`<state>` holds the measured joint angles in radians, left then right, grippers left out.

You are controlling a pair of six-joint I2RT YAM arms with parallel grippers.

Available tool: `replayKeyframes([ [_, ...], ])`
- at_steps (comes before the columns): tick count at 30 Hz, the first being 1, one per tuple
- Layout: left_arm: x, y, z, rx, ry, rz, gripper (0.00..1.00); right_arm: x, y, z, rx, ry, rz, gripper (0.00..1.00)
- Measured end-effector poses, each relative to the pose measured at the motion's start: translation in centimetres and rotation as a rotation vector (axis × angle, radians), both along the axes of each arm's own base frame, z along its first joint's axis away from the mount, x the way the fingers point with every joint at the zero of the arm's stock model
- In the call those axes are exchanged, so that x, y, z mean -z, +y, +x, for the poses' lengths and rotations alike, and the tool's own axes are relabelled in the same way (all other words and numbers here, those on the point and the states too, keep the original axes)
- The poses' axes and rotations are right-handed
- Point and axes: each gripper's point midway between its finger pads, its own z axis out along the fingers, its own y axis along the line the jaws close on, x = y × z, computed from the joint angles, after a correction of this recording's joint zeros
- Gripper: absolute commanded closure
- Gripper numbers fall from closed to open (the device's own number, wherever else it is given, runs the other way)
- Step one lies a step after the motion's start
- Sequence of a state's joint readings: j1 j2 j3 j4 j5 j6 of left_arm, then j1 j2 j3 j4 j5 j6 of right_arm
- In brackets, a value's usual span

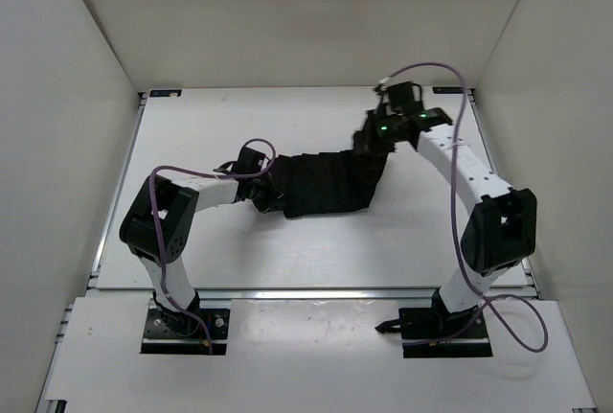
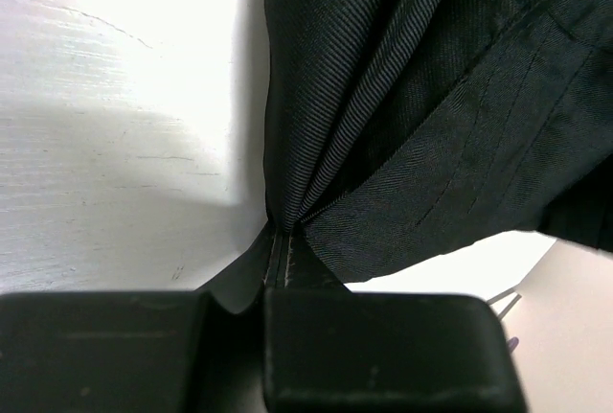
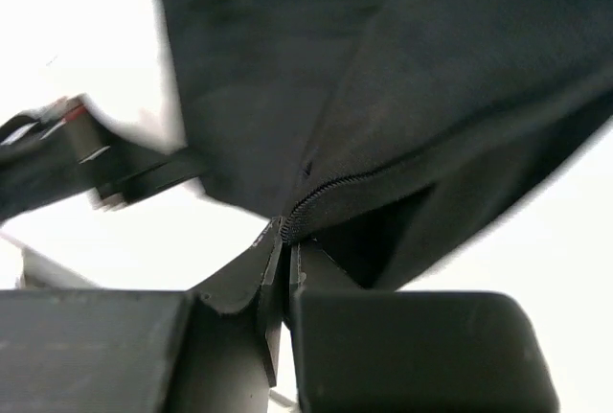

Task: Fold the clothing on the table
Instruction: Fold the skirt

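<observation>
The clothing [image 1: 330,183] is a black pleated garment stretched across the middle of the white table [image 1: 316,250], bunched between the two arms. My left gripper [image 1: 257,175] is shut on its left end; in the left wrist view the fabric [image 2: 421,116] gathers into folds right at the closed fingertips [image 2: 283,240]. My right gripper [image 1: 375,137] is shut on the right end, lifted a little. In the right wrist view a hemmed edge of the clothing [image 3: 450,78] is pinched between the closed fingertips [image 3: 284,237].
White walls enclose the table on three sides. A metal rail [image 1: 316,292] runs along the table's near edge, with both arm bases [image 1: 187,329] [image 1: 441,329] mounted below it. Purple cables [image 1: 458,145] loop off each arm.
</observation>
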<state>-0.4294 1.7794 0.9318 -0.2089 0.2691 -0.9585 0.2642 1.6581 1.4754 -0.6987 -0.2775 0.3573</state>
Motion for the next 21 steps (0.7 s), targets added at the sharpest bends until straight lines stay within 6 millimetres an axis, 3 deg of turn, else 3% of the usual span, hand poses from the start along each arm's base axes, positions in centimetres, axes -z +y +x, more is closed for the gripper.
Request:
replayKeyframes([
  [4,-0.1,0.2,0.2,-0.006,0.0,-0.009,0.99,0.2,8.9,-1.9,-0.178,-0.006,0.03,1.0],
  [8,-0.1,0.9,0.5,-0.014,0.005,-0.025,0.98,5.2,14.3,-3.8,-0.287,0.077,0.009,0.99],
  [14,0.2,1.3,0.4,-0.003,0.027,-0.059,0.97,12.9,18.1,-6.8,-0.39,0.191,-0.086,1.0],
  [17,0.3,1.3,0.3,0.015,0.02,-0.052,0.96,14.1,19.5,-7.1,-0.421,0.195,-0.107,1.0],
  [21,0.3,1.5,0.2,0.035,0.018,-0.047,0.95,13.8,20.7,-6.6,-0.442,0.171,-0.111,1.0],
])
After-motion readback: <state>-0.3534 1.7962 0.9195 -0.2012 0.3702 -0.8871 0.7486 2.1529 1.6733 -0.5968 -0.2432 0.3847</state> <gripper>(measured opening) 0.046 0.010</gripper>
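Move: The right hand already holds the skirt's raised far right corner. The middle of the skirt's left edge lies about 23 cm to its left, 3 cm back and 18 cm lower; the near right corner lies on the table roughly 9 cm back, 2 cm left and 18 cm lower. From the left hand, which pins the near left corner, the middle of that left edge is some 5 cm ahead, level sideways and at about the same height. Still pinching the raised corner, the right hand swings it left across the skirt towards the shut left fingers, roughly 21 cm, first almost level, then dropping about 14 cm and drawing back some 7 cm, while turning about 25 degrees counter-clockwise. The left hand keeps its pinch low at the near left corner, easing a centimetre or two left. ##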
